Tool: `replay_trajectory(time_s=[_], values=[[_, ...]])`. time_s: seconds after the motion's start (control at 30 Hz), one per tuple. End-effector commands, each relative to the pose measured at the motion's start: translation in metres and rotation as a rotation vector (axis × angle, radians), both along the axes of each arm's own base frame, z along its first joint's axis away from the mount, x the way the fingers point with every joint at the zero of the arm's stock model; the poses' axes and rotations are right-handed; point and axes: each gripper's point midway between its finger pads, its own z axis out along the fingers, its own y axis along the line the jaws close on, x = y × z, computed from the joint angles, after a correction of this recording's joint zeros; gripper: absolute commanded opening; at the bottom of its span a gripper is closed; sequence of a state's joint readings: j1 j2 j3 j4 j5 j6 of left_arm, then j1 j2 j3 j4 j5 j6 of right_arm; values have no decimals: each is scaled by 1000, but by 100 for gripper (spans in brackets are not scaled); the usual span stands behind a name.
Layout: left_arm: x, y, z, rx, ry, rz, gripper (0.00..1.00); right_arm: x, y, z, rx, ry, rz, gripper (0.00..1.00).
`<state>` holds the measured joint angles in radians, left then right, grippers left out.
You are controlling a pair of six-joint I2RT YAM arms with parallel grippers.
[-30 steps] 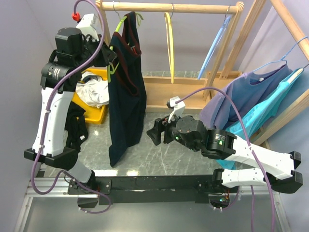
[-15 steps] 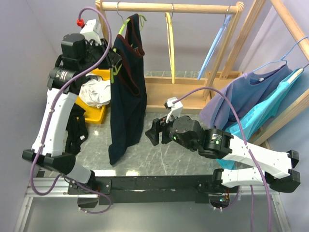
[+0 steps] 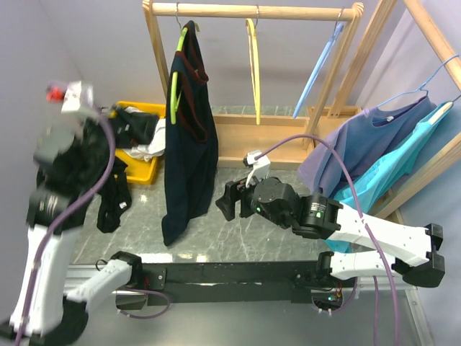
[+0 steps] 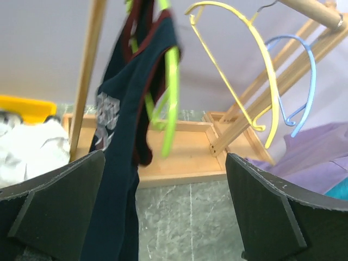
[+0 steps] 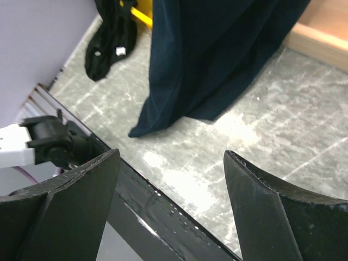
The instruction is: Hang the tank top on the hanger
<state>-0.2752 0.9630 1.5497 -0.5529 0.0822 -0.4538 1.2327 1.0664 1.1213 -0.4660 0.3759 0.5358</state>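
Note:
The navy tank top [image 3: 189, 137] with dark red trim hangs on the lime-green hanger [image 3: 175, 76], whose hook is over the wooden rail [image 3: 288, 11]. My left gripper [image 3: 140, 124] is drawn back to the left of it, open and empty. In the left wrist view the tank top [image 4: 117, 125] and hanger [image 4: 171, 81] hang free, well beyond my left gripper [image 4: 164, 157]. My right gripper [image 3: 225, 202] hovers low over the table, right of the hem, open with nothing in it. The right wrist view shows the hem [image 5: 217, 54] beyond my right gripper [image 5: 171, 154].
A yellow hanger [image 3: 252, 65] and a light blue hanger [image 3: 320, 65] hang on the same rail. A yellow bin [image 3: 140, 171] with a white garment [image 3: 155, 140] stands at the left, a black garment [image 3: 112, 194] beside it. Purple [image 3: 374, 137] and teal [image 3: 403, 162] garments hang at the right.
My left gripper has opened, let go of the hanger and swung back to the left. The tank top now hangs from the rail alone. The right gripper crept slightly left.

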Motion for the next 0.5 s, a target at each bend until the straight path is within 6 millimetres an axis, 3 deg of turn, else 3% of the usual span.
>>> replay_trajectory(time_s=[0.0,0.07,0.1,0.13,0.17,0.23,0.27,0.33,0.37,0.43,0.47], values=[[-12,22,-46,-135,56,129,99,1,-2,10,66,-15,-21,85],[-24,31,-67,-187,71,166,99,1,-5,4,61,-13,-26,86],[-17,26,-101,-198,125,162,99,0,-6,1,62,-11,-27,86],[-18,23,-117,-205,152,149,99,1,-6,0,64,-12,-28,86],[-16,21,-150,-197,218,150,100,0,-7,0,67,-13,-29,87],[-10,14,-185,-201,302,139,99,0,-8,-4,61,-9,-29,87],[-9,12,-219,-194,375,148,99,0,-8,-5,62,-8,-34,87],[-8,9,-242,-235,406,152,99,0,-9,-8,61,-5,-33,87],[-9,10,-271,-237,453,169,99,-1,-9,-9,65,-2,-35,87],[-11,1,-278,-289,441,139,99,-1,-11,-13,65,-1,-40,88],[-13,-3,-294,-292,472,128,99,0,-11,-14,64,-1,-42,88]])
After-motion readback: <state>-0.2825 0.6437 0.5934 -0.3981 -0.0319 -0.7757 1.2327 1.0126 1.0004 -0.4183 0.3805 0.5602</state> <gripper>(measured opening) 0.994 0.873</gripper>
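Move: The tank top already hangs on the green hanger: its middle is about 9 cm ahead of the left hand, 7 cm to its right and roughly 18 cm below. The freed lower end of the hanger is some 10 cm ahead, 6 cm right and slightly lower. On the table, about 45 cm below, the yellow bin lies 18 cm farther out and 11 cm left, the black clothing 20 cm left and barely ahead. From the right hand, the tank top is about 19 cm ahead and 10 cm left, nearly level. Down and fast goes the left hand, about 30 cm in all, after first easing back some 3 cm away from the green hanger. It sinks beside the hanging tank top towards the level of its lower part, the fingers tipping down some 30 degrees and staying wide open and empty. The open right hand sinks a little, under 3 cm. ##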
